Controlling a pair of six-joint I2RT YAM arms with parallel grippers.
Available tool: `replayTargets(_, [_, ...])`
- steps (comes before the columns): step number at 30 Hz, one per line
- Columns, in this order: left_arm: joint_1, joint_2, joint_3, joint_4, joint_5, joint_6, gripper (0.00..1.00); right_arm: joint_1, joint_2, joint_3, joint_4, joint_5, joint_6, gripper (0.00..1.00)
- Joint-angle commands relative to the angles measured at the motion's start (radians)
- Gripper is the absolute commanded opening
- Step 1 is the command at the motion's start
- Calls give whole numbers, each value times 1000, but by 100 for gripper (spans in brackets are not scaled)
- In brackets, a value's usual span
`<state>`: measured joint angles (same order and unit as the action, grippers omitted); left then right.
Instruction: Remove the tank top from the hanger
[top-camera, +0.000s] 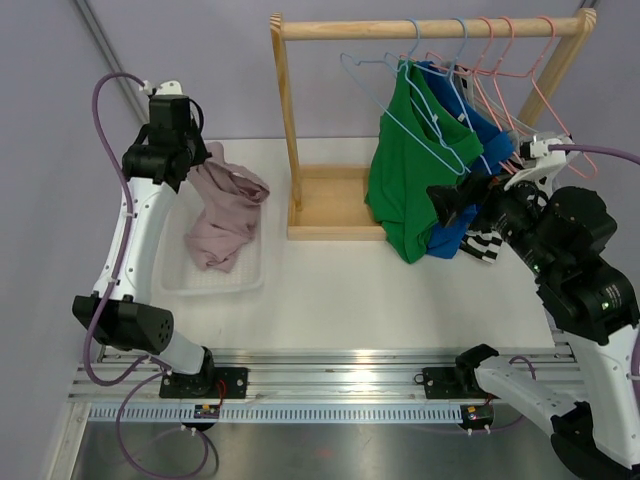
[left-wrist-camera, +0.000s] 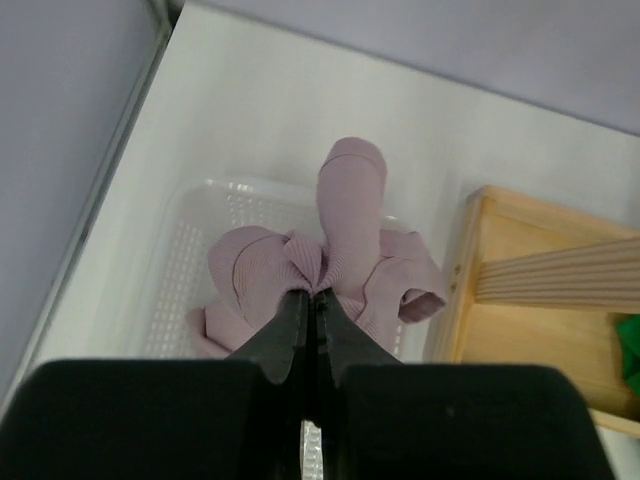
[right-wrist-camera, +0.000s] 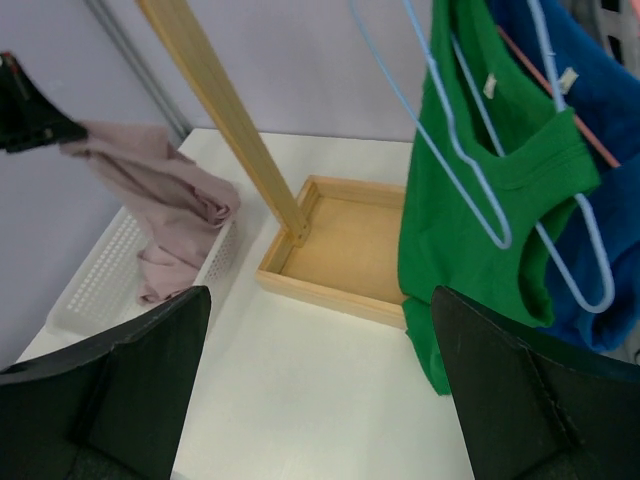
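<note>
A mauve ribbed tank top (top-camera: 228, 215) (left-wrist-camera: 350, 235) (right-wrist-camera: 165, 205) hangs bunched from my left gripper (top-camera: 203, 157) (left-wrist-camera: 313, 294), which is shut on a fold of it. Its lower part rests in the white basket (top-camera: 215, 287) (left-wrist-camera: 195, 250). A green tank top (top-camera: 408, 180) (right-wrist-camera: 465, 215) hangs on a light blue hanger (top-camera: 425, 125) (right-wrist-camera: 480, 165) on the wooden rack (top-camera: 430, 28). My right gripper (top-camera: 455, 205) (right-wrist-camera: 315, 300) stands wide open in front of the green top's lower right, with nothing between its fingers.
Behind the green top hangs a blue garment (top-camera: 480, 135) (right-wrist-camera: 590, 110); a striped one (top-camera: 484, 245) shows below it. An empty blue hanger (top-camera: 365, 85) and several pink hangers (top-camera: 510, 70) are on the rail. The rack's wooden base tray (top-camera: 335, 205) (right-wrist-camera: 345, 245) stands beside the basket.
</note>
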<state>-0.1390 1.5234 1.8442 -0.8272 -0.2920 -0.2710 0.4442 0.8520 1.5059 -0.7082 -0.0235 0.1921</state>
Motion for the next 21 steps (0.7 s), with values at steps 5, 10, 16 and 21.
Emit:
replayTargets(5, [26,-51,-215,-27,-58,-178,27,5,94,163,-82,353,-38,99])
replayTargets(10, [27,-66,-212,-136,-88,-189,99,2,264,321,-158,591,-121,99])
replayTargets(16, [24,-273,-348,-67,187,-62,99,-57,393,522,-192,464,-171,99])
replayTargets(21, [-42,-443,-491,-26,280,-28,99,-217,521,683,-276,258,-186,93])
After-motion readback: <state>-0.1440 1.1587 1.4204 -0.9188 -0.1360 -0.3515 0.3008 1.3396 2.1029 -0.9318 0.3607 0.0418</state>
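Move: The left hand holds the pink tank top; the basket it is bound for has its middle about 7 cm back, 3 cm left and 26 cm below. The rack's wooden tray stands roughly 30 cm right of that hand, 2 cm ahead and 26 cm below. From the open right hand, the green tank top hangs some 15 cm straight ahead and 5 cm below, the blue tank top about 17 cm ahead, 8 cm right and 5 cm below. Left dips 10 cm, releases the top, draws back; right turns clockwise, reaching some 13 cm forward-right towards the hangers. ##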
